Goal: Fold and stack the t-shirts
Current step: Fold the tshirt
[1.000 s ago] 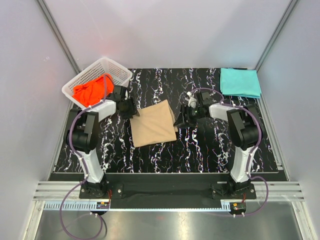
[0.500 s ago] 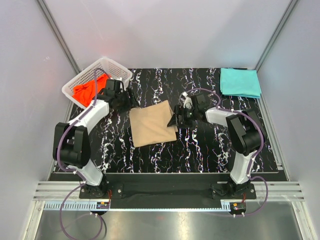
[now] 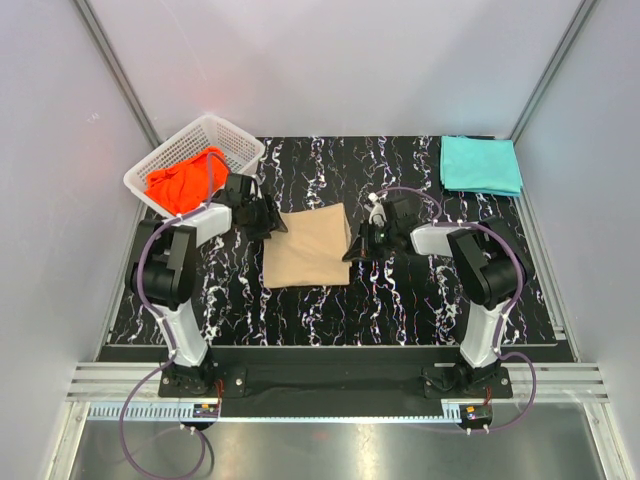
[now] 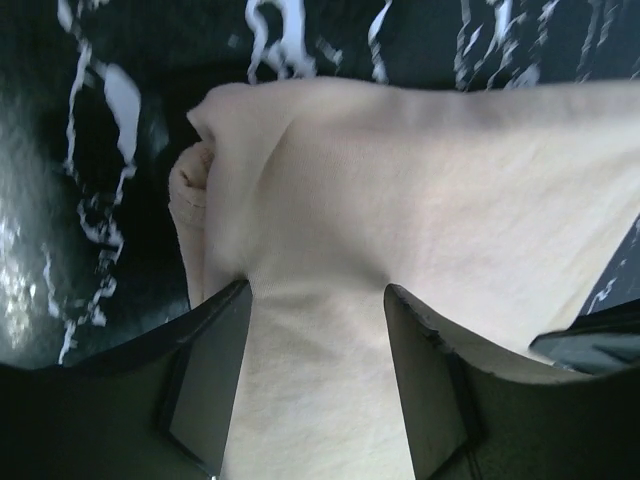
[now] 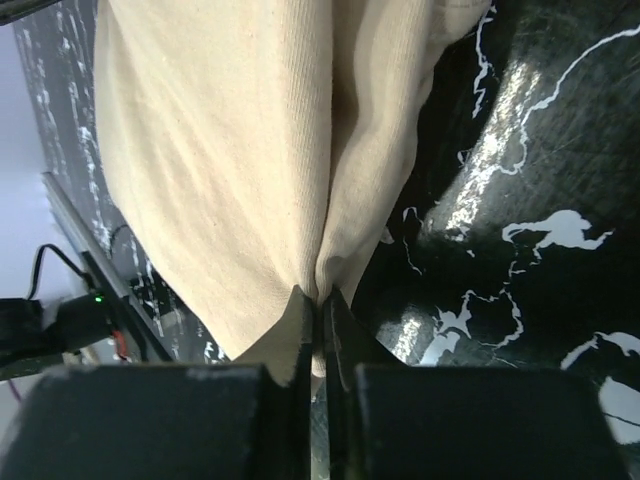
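Observation:
The folded tan t-shirt (image 3: 308, 250) lies in the middle of the black marbled table. My left gripper (image 3: 268, 222) sits at its upper left corner. In the left wrist view the gripper (image 4: 318, 295) is open, its fingers (image 4: 215, 370) straddling the tan cloth (image 4: 420, 190). My right gripper (image 3: 355, 250) is at the shirt's right edge. The right wrist view shows this gripper (image 5: 322, 295) shut on a pinched fold of the tan cloth (image 5: 220, 150). A folded teal t-shirt (image 3: 480, 165) lies at the back right. An orange-red t-shirt (image 3: 185, 178) is bunched in the basket.
The white lattice basket (image 3: 238, 138) stands at the table's back left corner, just behind my left arm. White walls and metal rails enclose the table on three sides.
My right gripper has closed on the tan shirt's right edge. My left gripper swung toward the basket and came back to the shirt's left corner. The shirt now lies squarer.

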Robot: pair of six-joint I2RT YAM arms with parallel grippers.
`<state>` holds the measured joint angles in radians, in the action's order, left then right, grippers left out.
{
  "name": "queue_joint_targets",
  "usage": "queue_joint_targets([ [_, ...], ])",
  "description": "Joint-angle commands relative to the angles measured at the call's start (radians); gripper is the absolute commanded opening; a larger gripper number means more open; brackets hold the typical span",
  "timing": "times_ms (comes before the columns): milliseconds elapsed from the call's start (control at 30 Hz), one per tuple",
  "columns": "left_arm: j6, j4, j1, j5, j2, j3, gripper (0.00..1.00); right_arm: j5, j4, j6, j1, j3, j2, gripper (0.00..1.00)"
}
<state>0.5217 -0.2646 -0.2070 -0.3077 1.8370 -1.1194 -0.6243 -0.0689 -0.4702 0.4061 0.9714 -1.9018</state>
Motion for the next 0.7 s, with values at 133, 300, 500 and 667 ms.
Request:
queue_joint_targets([
  [133, 0.012, 0.019, -0.003, 0.044, 0.038, -0.060, 0.61, -0.118, -0.166, -0.123, 0.007, -0.077, -0.045, 0.00],
  [300, -0.008, -0.067, -0.003, 0.076, 0.001, -0.086, 0.62, -0.046, -0.091, -0.094, 0.003, -0.091, -0.002, 0.28],
  [500, -0.043, -0.070, -0.003, 0.019, -0.093, -0.131, 0.63, 0.046, 0.064, -0.029, 0.000, -0.036, 0.096, 0.80],
  [667, -0.074, -0.042, -0.002, -0.034, -0.065, -0.169, 0.63, 0.126, 0.198, 0.076, -0.027, 0.129, 0.058, 0.84],
])
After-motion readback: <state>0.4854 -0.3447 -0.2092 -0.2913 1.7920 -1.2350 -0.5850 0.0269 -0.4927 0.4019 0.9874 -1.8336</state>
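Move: The tan t-shirt's middle is about 5 cm back and 7 cm right of the left hand, and some 2 cm ahead and 9 cm left of the right, only about 1 cm lower than either. The left fingers stand over its far-left part, with the corner roughly 4 cm ahead and 2 cm left of them. From the left hand, the white basket lies about 14 cm ahead and 18 cm left, its orange shirt 11 cm ahead and 19 cm left. Keep the right gripper's pinch on the t-shirt's right edge and tug it back some 1.5 cm and slightly left, then open wide, let go, lift about 2 cm and swing forward and right again. Meanwhile rest the open left fingertips on the far-left part, nudge them about 1 cm forward and ease them back, then lift clear roughly 5 cm, drifting forward. ##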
